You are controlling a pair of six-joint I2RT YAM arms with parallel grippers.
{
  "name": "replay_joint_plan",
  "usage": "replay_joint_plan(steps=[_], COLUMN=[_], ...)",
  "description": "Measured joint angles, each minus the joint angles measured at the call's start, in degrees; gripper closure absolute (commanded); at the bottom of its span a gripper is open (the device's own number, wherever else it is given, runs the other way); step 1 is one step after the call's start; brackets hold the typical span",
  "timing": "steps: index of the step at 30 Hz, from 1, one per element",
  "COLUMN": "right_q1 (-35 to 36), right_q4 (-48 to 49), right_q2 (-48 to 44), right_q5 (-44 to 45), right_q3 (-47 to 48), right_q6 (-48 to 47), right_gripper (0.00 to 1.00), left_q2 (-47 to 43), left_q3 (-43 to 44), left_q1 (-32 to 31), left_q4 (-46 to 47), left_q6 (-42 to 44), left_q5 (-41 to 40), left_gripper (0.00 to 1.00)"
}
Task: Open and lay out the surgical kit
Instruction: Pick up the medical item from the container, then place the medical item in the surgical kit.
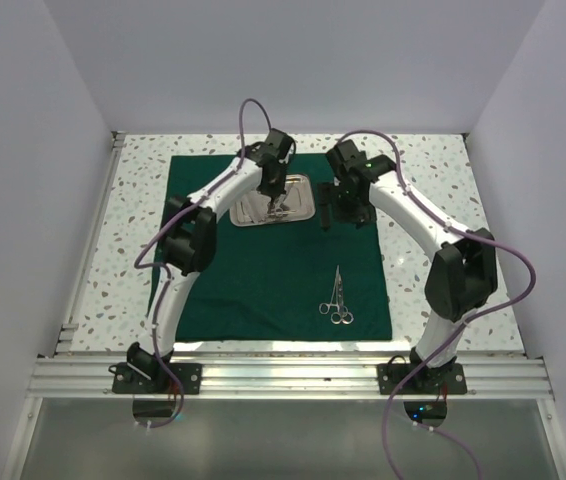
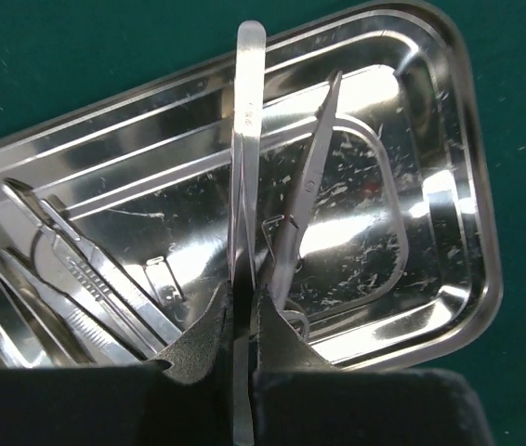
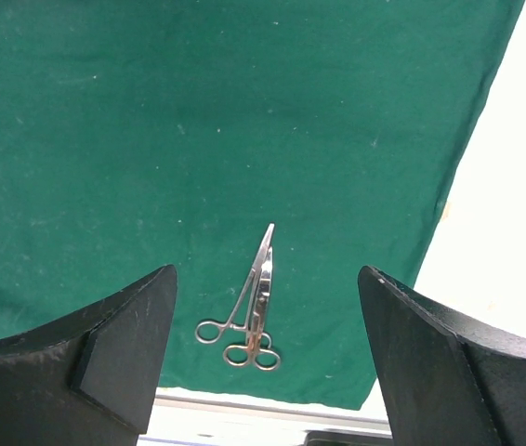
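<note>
The surgical kit's dark green cloth (image 1: 263,280) lies spread flat on the table. The steel tray (image 1: 303,186) sits at its far middle. My left gripper (image 1: 275,204) reaches down into the tray (image 2: 481,232) and is shut (image 2: 243,299) on a thin flat silver instrument (image 2: 247,111) that runs lengthwise between the fingers. A ring-handled instrument (image 2: 305,186) lies right beside it, and flat handles (image 2: 86,279) lie at the tray's left. Two ring-handled scissors-like tools (image 1: 337,300) (image 3: 249,311) lie overlapped on the cloth near its front edge. My right gripper (image 1: 343,208) (image 3: 265,274) hangs open above the cloth, holding nothing.
The speckled white tabletop (image 1: 433,180) shows around the cloth, with bare table (image 3: 505,232) just past the cloth's right edge. An aluminium rail (image 1: 293,375) runs along the near edge by the arm bases. White walls close in both sides and the back.
</note>
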Motion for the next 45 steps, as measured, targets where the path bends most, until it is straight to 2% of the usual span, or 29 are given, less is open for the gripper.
replay_joint_plan(steps=[5,11,14,19,22,27,31,35,36,39,42,45], right_q1=[0.0,-0.2,-0.3,-0.3,-0.3,-0.3,-0.3,-0.3,-0.3,-0.3,-0.3,-0.3], right_q4=[0.0,0.0,0.0,-0.1,0.0,0.0,0.1,0.8,0.9,1.0,0.9,0.9], right_q2=[0.6,0.6,0.6,1.1,1.6,1.7,1.7,1.7,1.6,1.5,1.0,-0.4], right_q5=[-0.5,-1.7,-2.0,-3.3,-4.0,-4.8,-6.0,-6.6,-7.0,-7.8,-8.2,-8.7], right_q3=[0.4,1.5,1.9,2.6,3.2,3.6,3.5,1.7,1.0,-0.9,-1.5,-1.6], right_q6=[0.0,0.1,0.3,0.9,1.4,2.1,2.6,2.8,2.9,3.1,3.1,3.1], right_gripper=[0.18,0.18,0.18,0.19,0.19,0.19,0.20,0.20,0.20,0.20,0.20,0.20], left_q2=[-0.3,-3.7,-7.3,-20.3,-31.7,-46.1,-49.5,-49.7,-49.7,-49.8,-48.0,-43.8], left_q3=[5.6,5.5,2.0,-14.0,-28.5,-47.6,-55.2,-59.0,-59.3,-59.1,-54.4,-46.2], left_q1=[0.0,0.0,0.0,-0.3,-1.6,-9.1,-16.4,-20.2,-20.7,-21.0,-20.6,-19.2], left_q4=[-1.7,-4.1,-4.5,-4.5,-3.8,-1.9,-0.8,0.2,0.2,0.8,0.2,2.2], left_q6=[0.0,-0.8,-1.9,-6.7,-10.8,-19.4,-27.0,-34.2,-35.5,-36.7,-33.4,-29.2], left_q5=[-0.5,-1.2,-1.6,-2.1,-2.8,-3.9,-4.5,-5.5,-6.1,-8.9,-12.7,-15.1], left_gripper=[1.00,1.00,1.00,1.00,1.00,1.00,1.00,1.00,0.95,0.49,0.33,0.34])
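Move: In the tray, the left hand already grips the tweezers. The bare patch of green cloth they are taken to lies about 27 cm back, 2 cm left and 3 cm below. The tray's middle is some 3 cm ahead and 2 cm left, 2 cm down; its loose handles sit about 6 cm left, 1 cm ahead. Two ring-handled clamps lie 30 cm back, 12 cm right. From the right hand, that patch is 12 cm back, 16 cm left, 13 cm below. Lifting the held tweezers about 9 cm clear of the tray, the left hand sweeps back towards the robot by nearly 28 cm and sinks some 5 cm over the open cloth, turning slightly counter-clockwise. There the fingers open wide and let go of the tweezers, then the hand climbs and heads forward about 7 cm towards the tray. The right hand, empty and open, shifts 2 cm left. ##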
